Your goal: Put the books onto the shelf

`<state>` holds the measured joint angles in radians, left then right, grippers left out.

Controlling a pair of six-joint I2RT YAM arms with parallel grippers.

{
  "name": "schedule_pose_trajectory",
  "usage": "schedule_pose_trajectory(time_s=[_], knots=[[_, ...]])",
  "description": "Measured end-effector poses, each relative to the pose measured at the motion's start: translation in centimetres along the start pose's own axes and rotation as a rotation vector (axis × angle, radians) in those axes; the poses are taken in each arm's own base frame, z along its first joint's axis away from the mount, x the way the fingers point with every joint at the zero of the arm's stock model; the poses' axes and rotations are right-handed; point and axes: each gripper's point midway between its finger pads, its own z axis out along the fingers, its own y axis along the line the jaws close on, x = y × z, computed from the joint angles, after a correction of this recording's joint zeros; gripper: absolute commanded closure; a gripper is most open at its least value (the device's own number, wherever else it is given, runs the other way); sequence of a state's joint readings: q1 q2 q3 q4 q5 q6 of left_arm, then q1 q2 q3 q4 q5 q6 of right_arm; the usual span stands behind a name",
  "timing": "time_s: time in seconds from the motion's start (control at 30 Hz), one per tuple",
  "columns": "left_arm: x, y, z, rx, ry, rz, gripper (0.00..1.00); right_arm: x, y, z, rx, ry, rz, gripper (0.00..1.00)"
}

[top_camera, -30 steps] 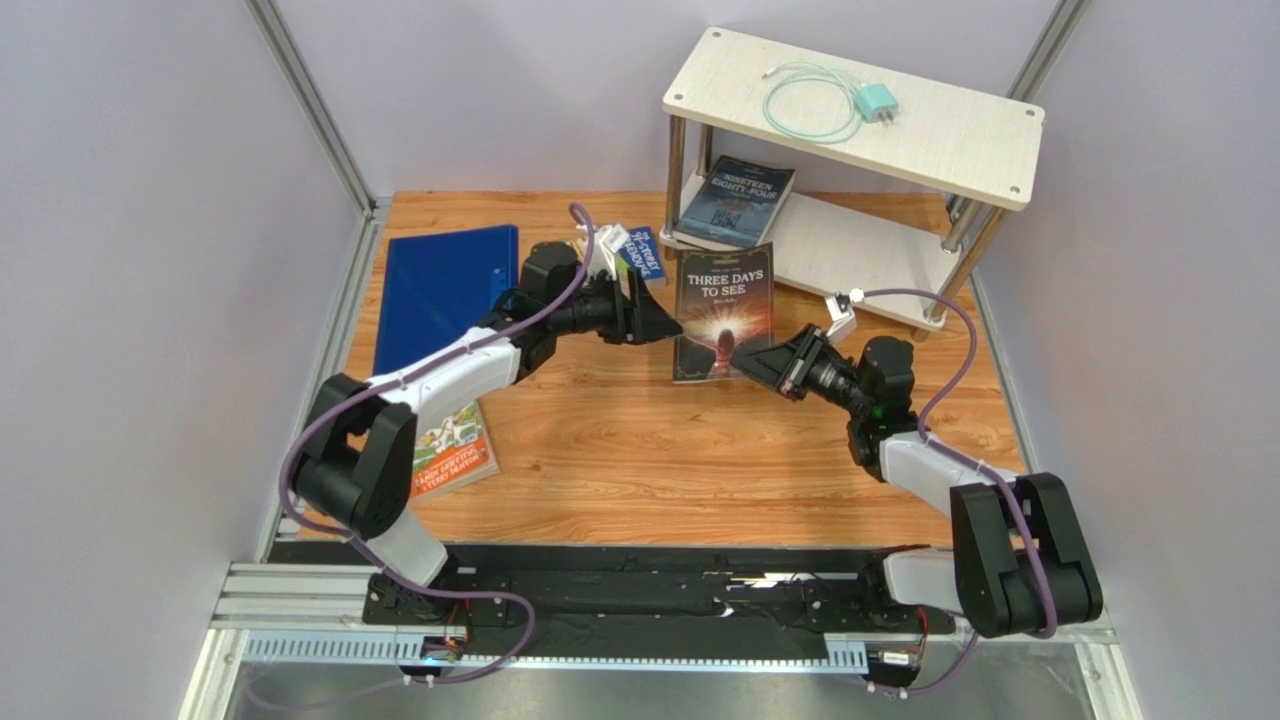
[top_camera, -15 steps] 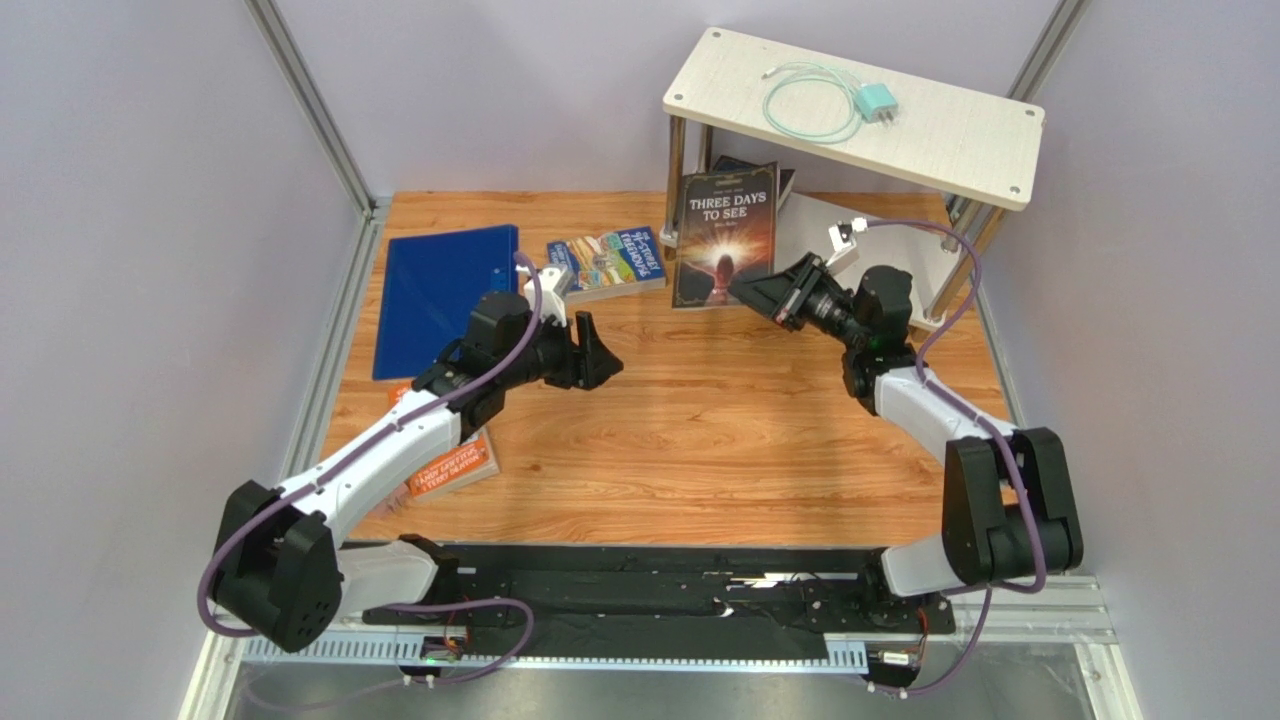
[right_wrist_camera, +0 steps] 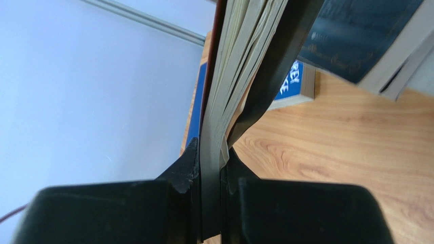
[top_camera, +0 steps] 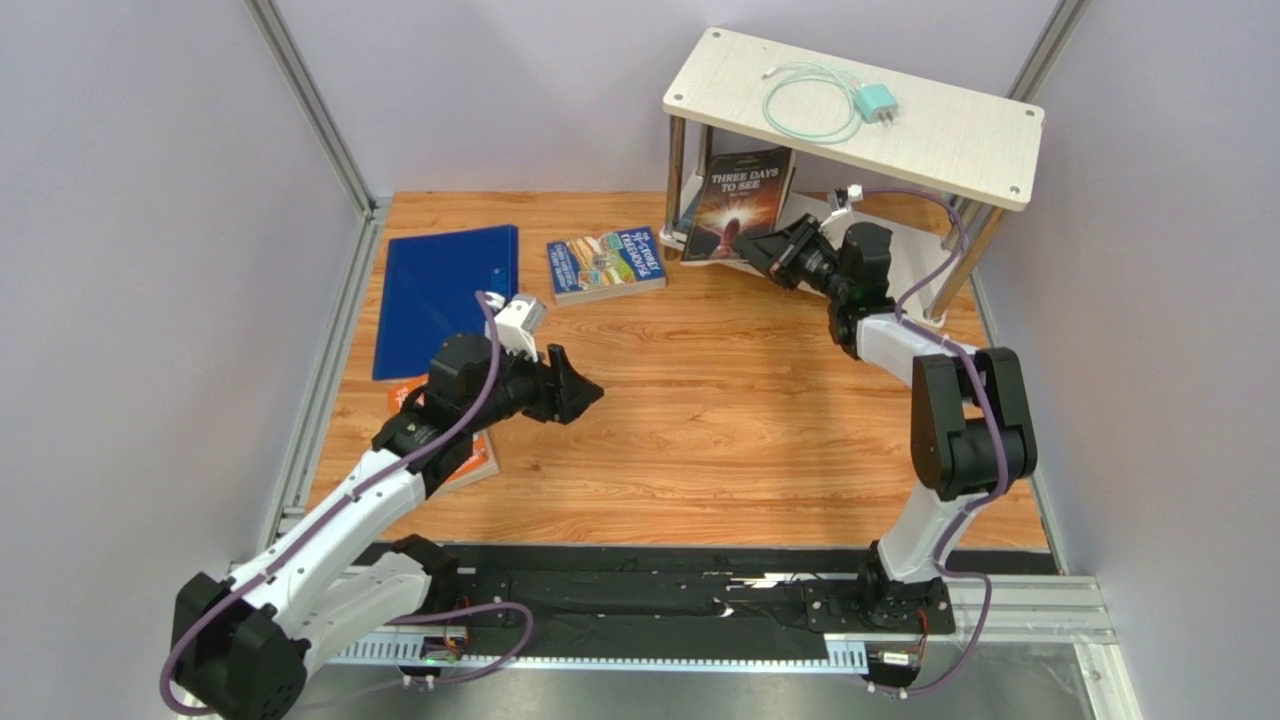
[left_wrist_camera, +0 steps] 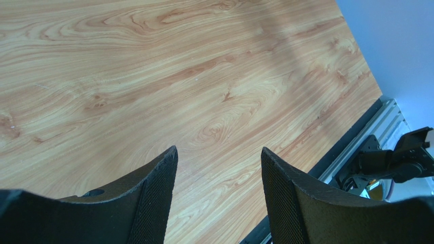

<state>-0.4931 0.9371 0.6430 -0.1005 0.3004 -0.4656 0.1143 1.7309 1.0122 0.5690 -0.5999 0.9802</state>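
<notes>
My right gripper (top_camera: 769,249) is shut on the bottom edge of the dark "Three Days to See" book (top_camera: 738,189), which stands tilted under the top board of the shelf (top_camera: 962,143), over its lower tier. In the right wrist view the book's pages (right_wrist_camera: 239,66) run up from my gripper (right_wrist_camera: 209,152), and the dark "Nineteen Eighty-Four" book (right_wrist_camera: 356,35) lies beyond them. A blue cartoon book (top_camera: 606,263) lies flat on the table left of the shelf. An orange book (top_camera: 463,459) lies partly under my left arm. My left gripper (top_camera: 579,393) hangs open and empty over bare wood (left_wrist_camera: 219,152).
A large plain blue folder (top_camera: 443,293) lies at the table's far left. A teal cable with a charger (top_camera: 842,102) rests on the shelf's top board. Metal frame posts and purple walls close in the sides. A black rail runs along the near edge (left_wrist_camera: 336,157).
My right gripper carried "Three Days to See" from the table's middle up and back under the shelf's top board. My left arm drew back toward the near left, jaws still open.
</notes>
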Motion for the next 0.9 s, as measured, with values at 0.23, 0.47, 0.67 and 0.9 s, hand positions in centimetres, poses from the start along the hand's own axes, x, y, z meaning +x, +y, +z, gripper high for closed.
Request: schedule_pose_trajectory(time_s=[0.23,0.47,0.67,0.9], knots=[[0.1,-0.3,-1.5,0.005,-0.033,0.009,0.34,-3.2,-1.8,4.0,0.009,-0.042,0.020,1.00],[0.1,-0.3,-1.8,0.001,-0.036,0.010,0.35,-4.1,-5.2,7.1,0.034,-0.052,0.084,1.00],[0.4,-0.2,-1.9,-0.004,-0.027,0.009,0.35,-3.3,-7.9,8.2,0.054,-0.025,0.149,0.99],[0.4,-0.2,-2.0,-0.004,-0.027,0.012,0.35,-3.3,-8.1,8.6,0.035,-0.025,0.169,1.00]])
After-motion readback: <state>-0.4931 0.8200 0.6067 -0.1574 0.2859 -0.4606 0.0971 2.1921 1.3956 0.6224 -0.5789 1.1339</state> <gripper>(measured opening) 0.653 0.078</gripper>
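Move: Held upright at its lower right edge, the Three Days to See book is bound for the left end of the lower shelf, about 15 cm ahead of the right hand, 5 cm left and 11 cm lower. Nineteen Eighty-Four already lies there, some 17 cm ahead, 2 cm left and 8 cm below. The blue treehouse book is about 5 cm ahead, 23 cm left and 19 cm down. From the left hand, that shelf end is roughly 36 cm ahead, 18 cm right and 8 cm lower. Still pinching the Three Days to See book by its lower right edge, the right hand carries the book forward about 10 cm into the left end of the shelf, under the top board, then sinks about 6 cm towards the lower board. The wrist tips down a little meanwhile; the fingers keep their grip. ##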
